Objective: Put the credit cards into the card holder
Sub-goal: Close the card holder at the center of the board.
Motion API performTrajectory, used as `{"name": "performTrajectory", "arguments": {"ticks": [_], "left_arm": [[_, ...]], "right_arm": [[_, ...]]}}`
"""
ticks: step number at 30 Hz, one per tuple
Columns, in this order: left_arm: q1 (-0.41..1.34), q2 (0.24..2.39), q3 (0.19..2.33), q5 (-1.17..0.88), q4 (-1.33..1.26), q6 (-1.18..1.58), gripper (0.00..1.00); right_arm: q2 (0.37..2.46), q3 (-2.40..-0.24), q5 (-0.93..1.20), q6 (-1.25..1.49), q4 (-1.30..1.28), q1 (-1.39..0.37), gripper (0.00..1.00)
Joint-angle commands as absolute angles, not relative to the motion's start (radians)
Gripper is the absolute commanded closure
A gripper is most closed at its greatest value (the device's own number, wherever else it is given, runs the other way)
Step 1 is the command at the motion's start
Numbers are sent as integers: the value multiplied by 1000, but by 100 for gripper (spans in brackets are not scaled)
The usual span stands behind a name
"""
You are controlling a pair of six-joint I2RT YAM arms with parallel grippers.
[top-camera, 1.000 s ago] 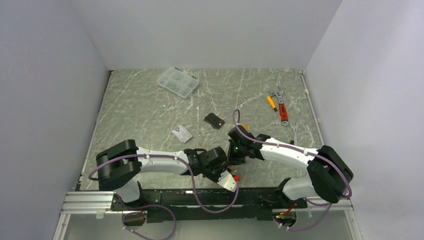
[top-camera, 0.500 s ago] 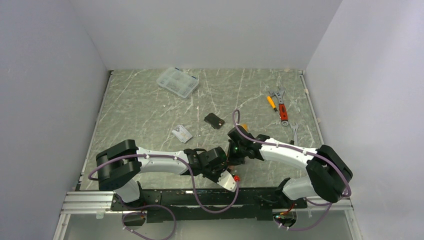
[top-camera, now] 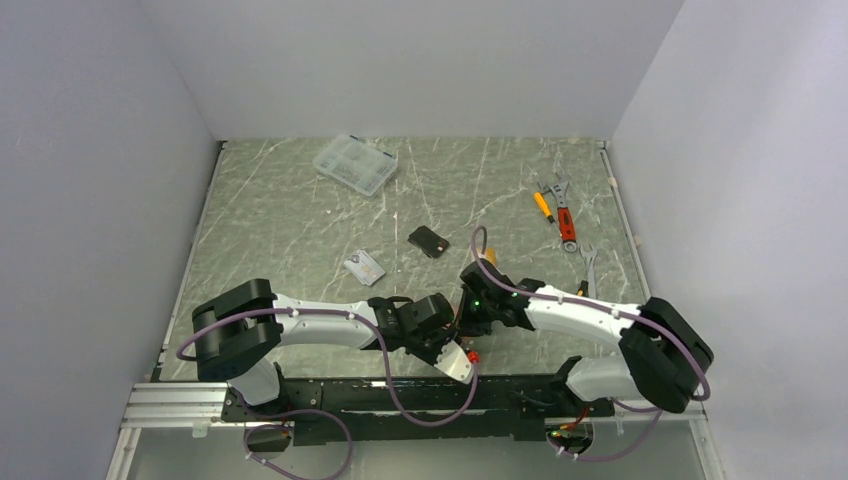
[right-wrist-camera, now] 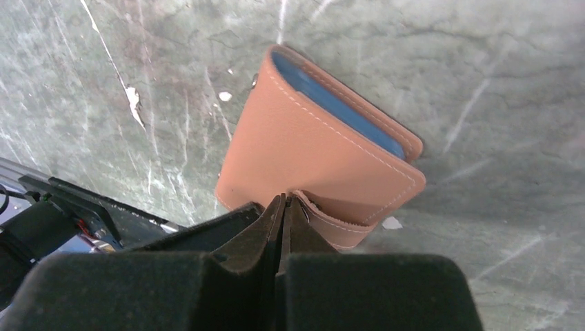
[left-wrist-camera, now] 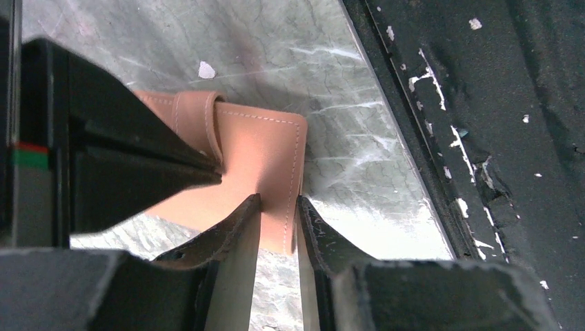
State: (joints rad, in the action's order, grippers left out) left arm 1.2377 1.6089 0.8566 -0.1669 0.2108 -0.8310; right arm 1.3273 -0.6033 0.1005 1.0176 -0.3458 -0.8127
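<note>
The pinkish-brown card holder lies near the table's front edge, between both wrists. Blue shows inside its open far end. My left gripper is shut on one stitched edge of the holder. My right gripper is shut, pinching the end of the small closing tab. In the top view the two grippers meet and hide the holder. A silver-grey card and a black card lie flat farther back. An orange-gold card's edge peeks out behind the right wrist.
A clear compartment box sits at the back left. Wrenches and an orange screwdriver lie at the back right, with another wrench nearer. The black base rail runs just past the holder.
The right arm has shifted slightly toward the near right, baring more of the orange-gold edge behind it. The left arm has stayed put.
</note>
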Motion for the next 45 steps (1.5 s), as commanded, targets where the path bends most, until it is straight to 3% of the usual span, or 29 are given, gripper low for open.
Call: {"name": "performTrajectory", "arguments": {"ticks": [1,13,21,26,27,28,32,33,37,43,45], "left_arm": [[1239,1592,869,-159,270,-841,70],[1192,1571,896,-203,315,-817,69],[1047,1486,984,-320,451,-799,62],[911,1435,1072,-411,555,-757,57],[888,1429,1083,-416,568,-750,8],[863,1419,1093,-419,576,-741,2],[764,1383,1119,-433,609,-692,1],[741,1374,1121,-427,613,-677,1],[638,1322,1099,-430,656,-649,1],[493,1177,1033,-410,720,-697,1],[448,1135,1026,-389,718,-680,1]], "right_arm": [[1259,-494,55,1053,-406,-793,100],[1190,-244,108,1177,-154,-772,100],[1013,-127,9,1275,-274,-756,100],[1014,-64,-30,1290,-242,-758,100],[1018,-65,-36,1289,-239,-757,100],[1022,-68,-34,1279,-227,-760,100],[1051,-101,-41,1261,-215,-774,100],[1054,-114,-42,1248,-212,-775,98],[1030,-200,-66,1176,-227,-775,68],[1048,-453,-59,1030,-315,-776,52],[1078,-561,-33,963,-334,-776,41]]}}
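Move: The folded card holder lies right under both hands: its middle is about 4 cm ahead of the left hand and 2 cm to its right, and about 1 cm ahead of the right hand, whose closed tip is on the cover by the strap; both hands are only a centimetre or so above its middle. From the left hand the silver card lies some 17 cm ahead and 19 cm left. From the right hand the orange card is about 15 cm ahead and 7 cm right. With its fingers still shut on the cover beside the strap, the right hand works about 2 cm to the right and 1.5 cm back while sinking 1 cm, rolling its left side up nearly 20 degrees and turning clockwise, then opens halfway and rises up and forward off the holder. The left hand first stays at the holder's near edge, one fingertip over the cover and the other just behind the edge, then leaves forward, left and up, about 14 cm each way, swinging some 40 degrees counter-clockwise and opening wide as it heads towards the silver card. ##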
